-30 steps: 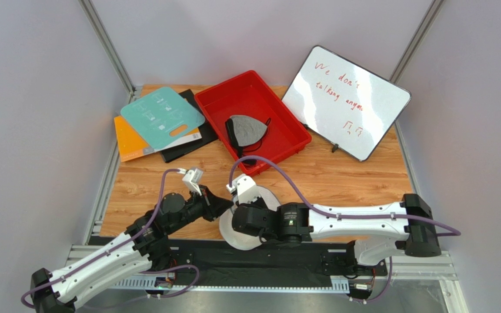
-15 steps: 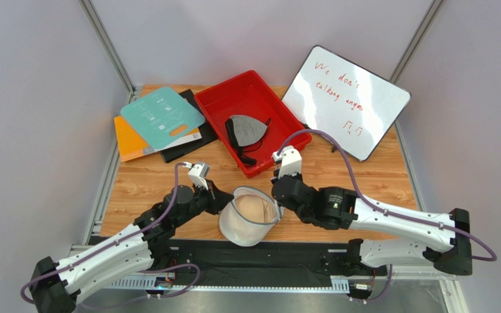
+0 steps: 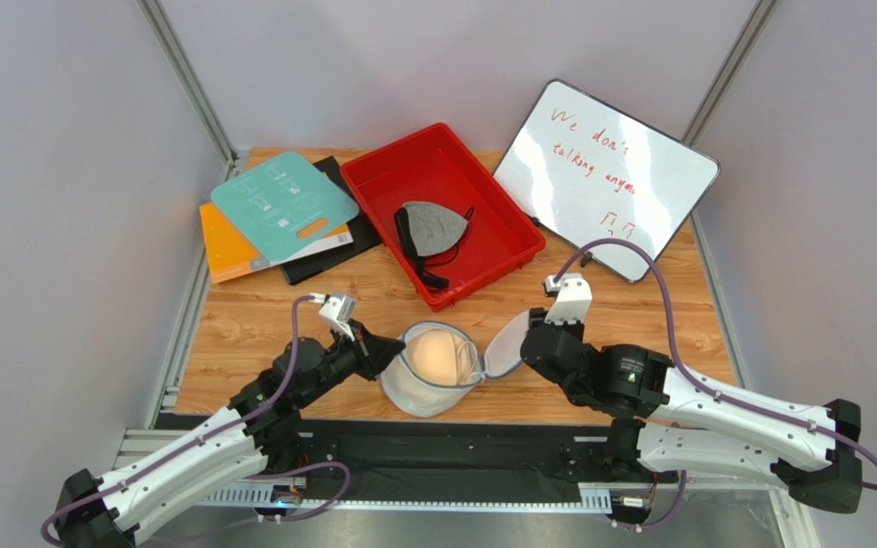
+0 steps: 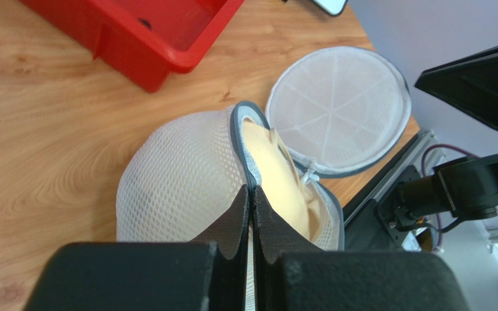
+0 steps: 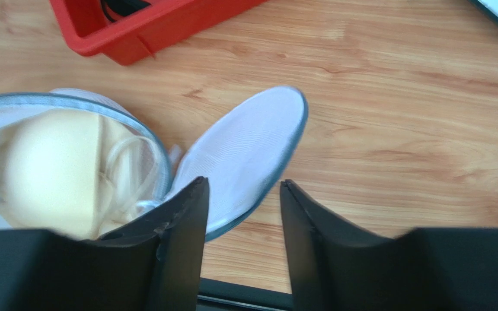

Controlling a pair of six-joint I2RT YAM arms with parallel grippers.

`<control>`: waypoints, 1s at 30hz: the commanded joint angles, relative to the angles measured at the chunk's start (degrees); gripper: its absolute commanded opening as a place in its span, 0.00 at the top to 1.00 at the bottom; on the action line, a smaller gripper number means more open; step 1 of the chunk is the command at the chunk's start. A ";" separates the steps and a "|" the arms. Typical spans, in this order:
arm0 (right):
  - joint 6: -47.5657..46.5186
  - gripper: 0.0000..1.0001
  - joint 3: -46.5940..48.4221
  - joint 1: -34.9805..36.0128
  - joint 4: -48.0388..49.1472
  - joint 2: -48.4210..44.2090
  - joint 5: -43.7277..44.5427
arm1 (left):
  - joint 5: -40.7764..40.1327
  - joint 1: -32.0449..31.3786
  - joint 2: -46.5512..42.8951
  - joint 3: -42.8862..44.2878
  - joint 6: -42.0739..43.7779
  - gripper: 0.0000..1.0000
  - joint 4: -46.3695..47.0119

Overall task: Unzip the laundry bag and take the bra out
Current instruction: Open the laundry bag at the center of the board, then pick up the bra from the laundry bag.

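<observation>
The laundry bag (image 3: 423,394) stands unzipped near the front edge, its round mesh lid (image 3: 504,343) swung open to the right, tilted up off the wood. The beige bra (image 3: 437,354) fills the open mouth. My left gripper (image 3: 395,348) is shut on the bag's grey zipper rim (image 4: 245,146) at its left side, with the bra (image 4: 281,188) just beyond the fingertips. My right gripper (image 3: 521,352) hovers open by the lid. In the right wrist view the lid (image 5: 251,146) lies under the gap of my right gripper (image 5: 244,183), unheld, and the bra (image 5: 50,168) shows at the left.
A red tray (image 3: 500,211) behind the bag holds a grey face mask and black glasses (image 3: 432,228). A whiteboard (image 3: 609,177) leans at the back right. Teal, orange and black boards (image 3: 283,206) are stacked at the back left. The table's front rail (image 3: 466,440) runs close under the bag.
My right gripper swept right around the bag, the lid came open and swung to the right, and the jaws then opened off it. My left gripper kept its hold on the rim.
</observation>
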 commanded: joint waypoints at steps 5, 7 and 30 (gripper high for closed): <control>4.93 0.33 4.86 0.09 -7.63 -1.73 1.59 | 0.90 0.17 -1.58 -1.44 1.65 1.00 -4.07; -1.38 0.32 6.27 0.35 -3.52 -1.38 -1.12 | 1.25 0.17 -1.58 -1.27 2.00 1.00 -5.03; -5.54 0.30 -7.08 -15.55 47.39 19.36 -60.46 | 3.54 0.17 -1.84 -0.74 3.32 1.00 -6.53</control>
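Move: The bra lies in the open laundry bag about 18 cm to the right hand's left, 3 cm back and 9 cm below. The bag's raised lid is nearer, some 6 cm left, 3 cm back and 6 cm down; the red tray's middle is about 18 cm left and 20 cm ahead, some 14 cm lower. From the left hand, already shut on the rim, the bra is roughly 6 cm to the right, 2 cm back and 6 cm below. Still pinching the bag's left rim, the left hand lowers it about 4 cm. The right fingers, already parting, spread wide clear of the lid as that hand edges slightly right; then it swings left, some 15 cm net, over the bag's mouth towards the bra, rising a little before dipping, turning counter-clockwise about 30 degrees and pointing farther down. ##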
